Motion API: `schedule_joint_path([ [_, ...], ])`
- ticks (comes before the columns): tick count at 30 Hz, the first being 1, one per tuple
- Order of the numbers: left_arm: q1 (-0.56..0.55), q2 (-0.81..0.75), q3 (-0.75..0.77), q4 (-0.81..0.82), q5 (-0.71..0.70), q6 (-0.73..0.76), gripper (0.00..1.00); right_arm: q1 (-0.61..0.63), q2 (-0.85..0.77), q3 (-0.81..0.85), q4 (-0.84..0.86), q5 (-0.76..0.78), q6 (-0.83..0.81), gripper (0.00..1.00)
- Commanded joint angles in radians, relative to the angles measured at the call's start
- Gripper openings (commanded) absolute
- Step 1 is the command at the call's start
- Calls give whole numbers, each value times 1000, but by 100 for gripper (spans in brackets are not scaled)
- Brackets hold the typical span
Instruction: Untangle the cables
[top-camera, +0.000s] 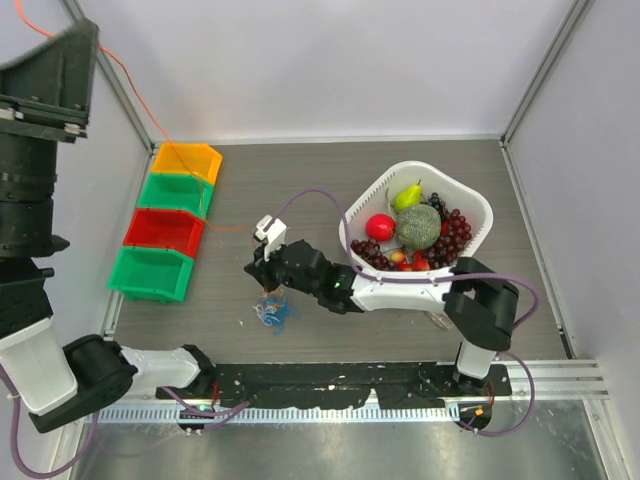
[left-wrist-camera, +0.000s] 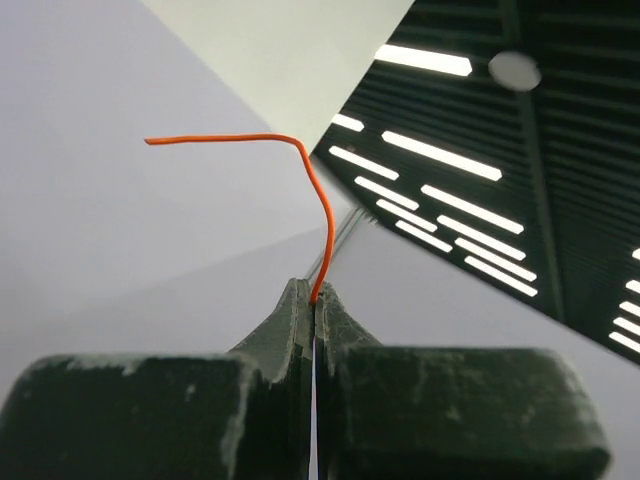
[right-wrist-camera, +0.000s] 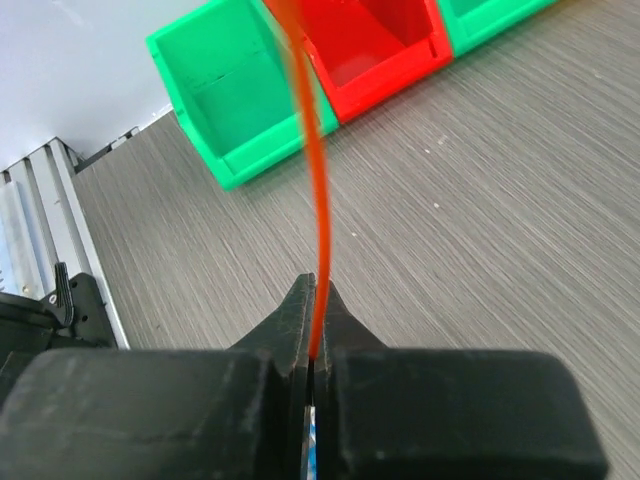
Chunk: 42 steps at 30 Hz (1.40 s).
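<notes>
The cables are a small blue, white and tan clump lying on the table in front of the right arm. One orange cable runs from it up across the bins to the top left corner. My right gripper hovers just above the clump, its jaws shut on this orange cable, and a bit of blue shows low between its fingers. My left gripper is raised high at the left, shut on the orange cable, whose free end curls out past its tips.
A row of bins stands at the left: yellow, green, red, green. A white basket of fruit sits at the right behind the right arm. The green bin and the red bin lie beyond the right fingers.
</notes>
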<state>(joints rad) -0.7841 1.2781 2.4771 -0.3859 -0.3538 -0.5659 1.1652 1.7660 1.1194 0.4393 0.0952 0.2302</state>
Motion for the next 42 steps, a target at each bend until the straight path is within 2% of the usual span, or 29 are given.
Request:
schedule_joint_path([
  [1,2,-86,-209,-155,-95,135,0,5,-265,66,-163,106,30,1],
  [5,2,-215,-583,-209,-230,202,0,1,-408,239,-402,92,23,1],
  [6,2,-252,-668,-191,-240,201,0,1,-419,297,-433,86,17,1],
  [9,2,-380,-939,-102,-226,161,0,-38,-462,318,-494,25,62,1],
  [10,2,-414,-998,-96,-217,153,0,-61,-468,295,-485,-20,76,1],
  [15,3,-506,-1182,-160,-157,90,0,-81,-481,272,-554,-23,118,1],
  [20,2,-632,-1385,-81,-39,35,0,-116,-522,247,-638,9,139,1],
  [25,2,-626,-1428,-91,-54,-18,0,-153,-499,272,-648,-23,129,1],
  [30,0,-533,-1356,-174,-198,-37,0,-177,-341,378,-630,-15,118,1],
  [35,6,-422,-1271,-272,-370,-32,0,-191,-176,471,-582,118,115,1],
  [39,81,-367,-1303,-268,-321,-28,0,-219,5,529,-583,193,75,1],
  [42,222,-307,-1371,-252,-171,-37,0,-239,108,598,-643,184,60,1],
])
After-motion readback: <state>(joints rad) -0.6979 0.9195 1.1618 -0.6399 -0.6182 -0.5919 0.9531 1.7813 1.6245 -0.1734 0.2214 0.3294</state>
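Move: Both hands already hold the orange cable, the left far overhead and the right low down. From the right hand, the blue-and-yellow bundle it hangs into lies about 6 cm back, 4 cm to the right and 17 cm below. The near green bin is some 25 cm to its left and 2 cm farther out, and the fruit basket about 35 cm to its right and 11 cm ahead, both some 14 cm lower. From the left hand the bundle is roughly 2 cm back, 6 cm to the right and 75 cm down. Keeping its shut grip on the orange cable, the right hand whips up about 30 cm from the bundle while drifting right, then sinks most of that height again and reaches forward over the open table, swinging some 20 degrees clockwise. Meanwhile the left hand, still pinching its stretch of the cable, drops about 45 cm, fast at first, reaches somewhat forward and tips from pointing up to pointing down at the table, so that the two grippers come close together above the table. ##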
